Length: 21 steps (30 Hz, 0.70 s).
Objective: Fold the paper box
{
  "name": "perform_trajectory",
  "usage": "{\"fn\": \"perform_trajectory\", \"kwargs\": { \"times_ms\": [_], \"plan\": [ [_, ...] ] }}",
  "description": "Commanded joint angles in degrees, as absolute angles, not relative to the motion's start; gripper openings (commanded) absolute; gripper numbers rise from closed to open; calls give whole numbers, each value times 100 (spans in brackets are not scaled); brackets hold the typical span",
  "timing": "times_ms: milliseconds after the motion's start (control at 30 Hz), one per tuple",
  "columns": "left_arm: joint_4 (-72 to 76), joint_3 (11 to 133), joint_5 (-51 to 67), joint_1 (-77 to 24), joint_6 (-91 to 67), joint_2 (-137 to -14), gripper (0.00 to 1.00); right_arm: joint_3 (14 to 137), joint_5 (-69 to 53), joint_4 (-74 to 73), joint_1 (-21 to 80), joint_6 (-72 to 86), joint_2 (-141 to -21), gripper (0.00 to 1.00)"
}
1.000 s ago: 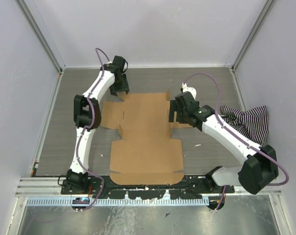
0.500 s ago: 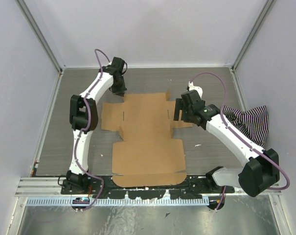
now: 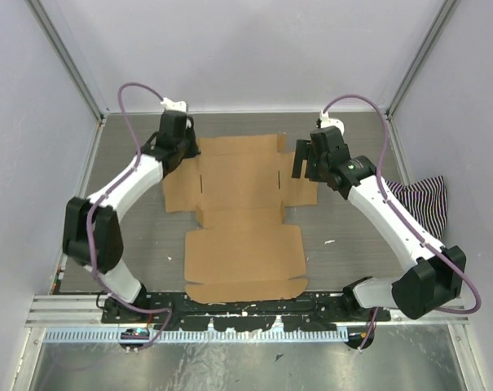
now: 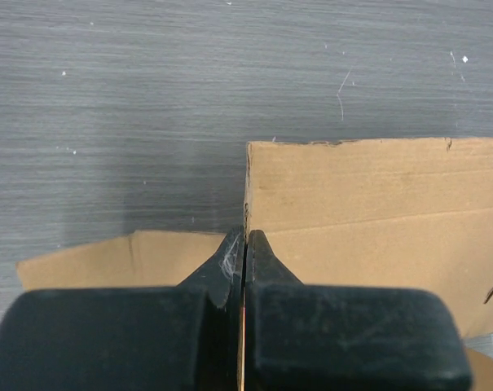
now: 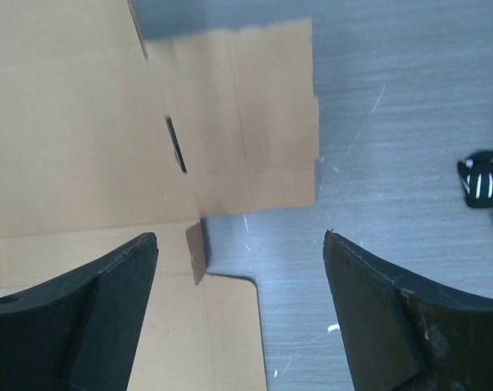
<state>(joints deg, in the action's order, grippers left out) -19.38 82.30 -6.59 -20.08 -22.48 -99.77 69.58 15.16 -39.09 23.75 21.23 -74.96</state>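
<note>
The paper box (image 3: 242, 220) is a flat brown die-cut cardboard sheet lying in the middle of the table. My left gripper (image 3: 185, 159) is at the sheet's far left corner. In the left wrist view its jaws (image 4: 245, 236) are pressed together with a thin cardboard edge between them, where a far panel (image 4: 376, 204) meets a side flap (image 4: 107, 261). My right gripper (image 3: 305, 169) is open and empty, hovering over the sheet's right side flap (image 5: 246, 122). In the right wrist view it (image 5: 239, 236) straddles the notch between that flap and the near panel (image 5: 222, 342).
A black-and-white striped cloth (image 3: 413, 199) lies at the right wall and shows at the right edge of the right wrist view (image 5: 484, 175). White walls enclose the grey table (image 3: 352, 244) on three sides. A metal rail (image 3: 246, 314) runs along the near edge.
The left arm has swung out to the left and its gripper has closed on the sheet's far left corner. The sheet has shifted away from the arm bases. The right gripper moved farther back.
</note>
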Motion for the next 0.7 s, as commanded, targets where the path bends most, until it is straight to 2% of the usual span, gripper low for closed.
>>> {"fn": "perform_trajectory", "kwargs": {
  "times_ms": [0, 200, 333, 467, 667],
  "plan": [
    [777, 6625, -1456, -2372, -1663, -8953, 0, 7725, 1481, -3845, 2326, 1814, -7525, 87],
    [3082, 4987, -1734, -2926, -755, -8049, 0, 8376, 1103, -3906, 2316, 1680, -7770, 85],
    [4188, 4295, -1603, -3105, -391, -7804, 0, 8646, 897, -3955, 2304, 1618, -7996, 71],
    [5405, 3655, -1408, -3212, -86, -7644, 0, 8896, 954, -4206, 2294, 1582, -8274, 61],
    [6204, 3280, -1041, -3249, 234, -7583, 0, 8965, 1035, -4284, 2279, 1510, -8391, 60]
  ]
}}
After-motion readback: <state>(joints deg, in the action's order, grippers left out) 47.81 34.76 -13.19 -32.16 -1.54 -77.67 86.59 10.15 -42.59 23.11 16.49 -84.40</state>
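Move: The left hand already pinches the raised panel's far-left edge; that panel's fold line has its middle some 22 cm back, 12 cm right and 16 cm below. The panel's far-right corner lies about 25 cm right of the left hand, level ahead and in height. From the open right hand, that corner is roughly 11 cm ahead, 7 cm left and 3 cm below, while the right side flap is about 5 cm ahead, straight, and 10 cm below. Keeping its shut-finger pinch on the panel's left edge, the left hand draws it back about 8 cm, up 5 and a little right, its fingers tipping up some 45 degrees. Meanwhile the right hand climbs about 7 cm, going forward and slightly left towards the far-right corner, then sinks back a couple of centimetres while its fingers close part way around the edge there, still well open. ##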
